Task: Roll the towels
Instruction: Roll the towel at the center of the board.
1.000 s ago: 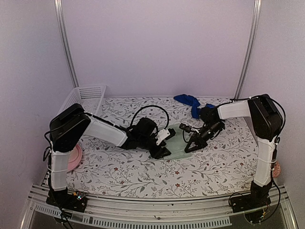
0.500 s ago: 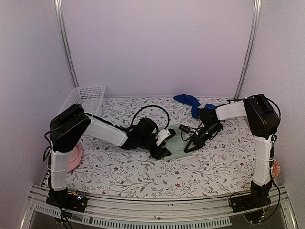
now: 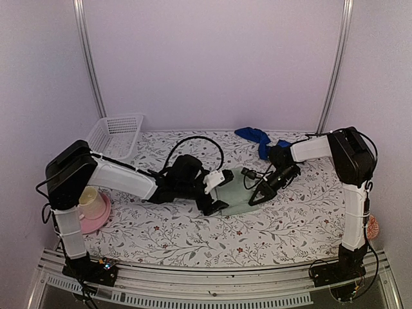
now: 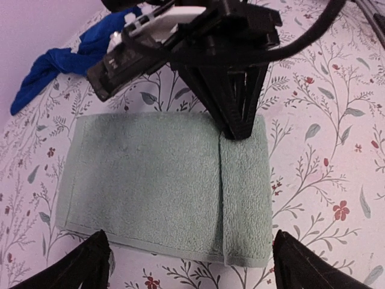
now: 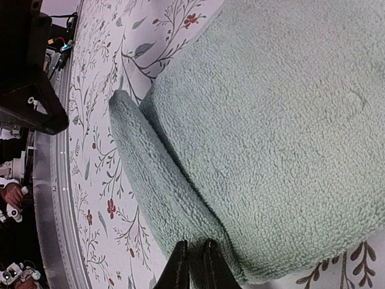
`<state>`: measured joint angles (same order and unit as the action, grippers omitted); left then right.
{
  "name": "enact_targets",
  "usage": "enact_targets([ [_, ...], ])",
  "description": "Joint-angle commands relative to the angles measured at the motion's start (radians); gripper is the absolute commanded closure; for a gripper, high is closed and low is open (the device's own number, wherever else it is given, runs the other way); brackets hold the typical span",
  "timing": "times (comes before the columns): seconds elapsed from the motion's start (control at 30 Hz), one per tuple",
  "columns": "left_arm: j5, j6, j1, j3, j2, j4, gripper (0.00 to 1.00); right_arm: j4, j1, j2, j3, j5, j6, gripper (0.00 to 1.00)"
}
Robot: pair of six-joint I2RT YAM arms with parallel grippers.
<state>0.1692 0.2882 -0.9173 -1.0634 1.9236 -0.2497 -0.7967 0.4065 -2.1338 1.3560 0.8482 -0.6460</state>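
Observation:
The pale sage-green towel (image 3: 235, 190) lies flat on the floral tabletop. A narrow strip along its front edge (image 4: 243, 192) is folded over. My right gripper (image 5: 195, 265) is shut on the end of that folded strip, and in the left wrist view it stands at the strip's far end (image 4: 239, 123). My left gripper (image 4: 192, 271) is open wide just off the towel's left edge, with only one fingertip (image 4: 96, 262) past a corner and nothing held. The royal-blue towel (image 3: 259, 138) lies crumpled at the back of the table, also visible in the left wrist view (image 4: 57, 66).
A white slotted basket (image 3: 116, 131) stands at the back left. A pink plate (image 3: 98, 217) carrying a cream cup (image 3: 87, 196) sits at the left edge beside the left arm. Cables loop over the towel area.
My left gripper has opened wide, let go of the green towel and risen a little. The left arm's upper part swung left, uncovering the plate and cup. The right gripper has barely moved.

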Motion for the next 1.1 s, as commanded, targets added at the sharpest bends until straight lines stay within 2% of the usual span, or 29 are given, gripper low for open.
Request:
enact_targets([
  [0.0,-0.095,0.144,-0.072,0.037,-0.027,-0.034,0.07,-0.002,-0.005,-0.046,0.011,-0.067,0.002,0.88],
  [0.1,-0.135,0.2,-0.102,0.061,-0.027,-0.038,0.12,-0.004,-0.006,-0.045,0.012,-0.066,0.003,0.88],
  [0.23,-0.186,0.273,-0.151,0.091,-0.028,-0.052,0.14,-0.007,-0.005,-0.051,0.016,-0.069,0.006,0.88],
  [0.37,-0.253,0.317,-0.174,0.078,-0.003,-0.044,0.21,-0.016,-0.005,-0.059,0.02,-0.067,0.005,0.88],
  [0.7,-0.338,0.393,-0.214,0.035,0.087,0.018,0.47,-0.041,-0.005,-0.069,0.034,-0.053,-0.004,0.88],
  [0.93,-0.398,0.408,-0.218,0.026,0.119,0.01,0.49,-0.05,-0.005,-0.08,0.038,-0.051,-0.007,0.88],
  [1.07,-0.415,0.408,-0.218,0.003,0.148,0.042,0.54,-0.054,-0.006,-0.08,0.042,-0.047,-0.007,0.89],
])
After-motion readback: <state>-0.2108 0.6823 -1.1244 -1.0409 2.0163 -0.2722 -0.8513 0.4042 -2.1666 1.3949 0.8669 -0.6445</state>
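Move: The left hand hovers wide open over the folded green towel. The left end of its rolled near edge lies about 4 cm back, 1 cm to the right and 5 cm below; the towel's flat part is centred some 5 cm ahead, 3 cm to the right and 6 cm below. The right fingertips rest about 7 cm to the right, 1 cm back and 5 cm lower. From the right hand, that roll end lies about 8 cm left, 2 cm back and 1 cm below. The left hand, after a slight rise, swings back about 5 cm, then sinks to nearly 5 cm below its starting height onto the left end of the rolled edge, tipping some 30 degrees so its fingers point more down and forward and narrowing them from wide open to about half, one finger on each side of the roll. The right hand stays put with its nearly shut fingertips still holding down the towel at the crease of the roll, while the left hand finishes with a small nudge forward, not yet pinched shut. ##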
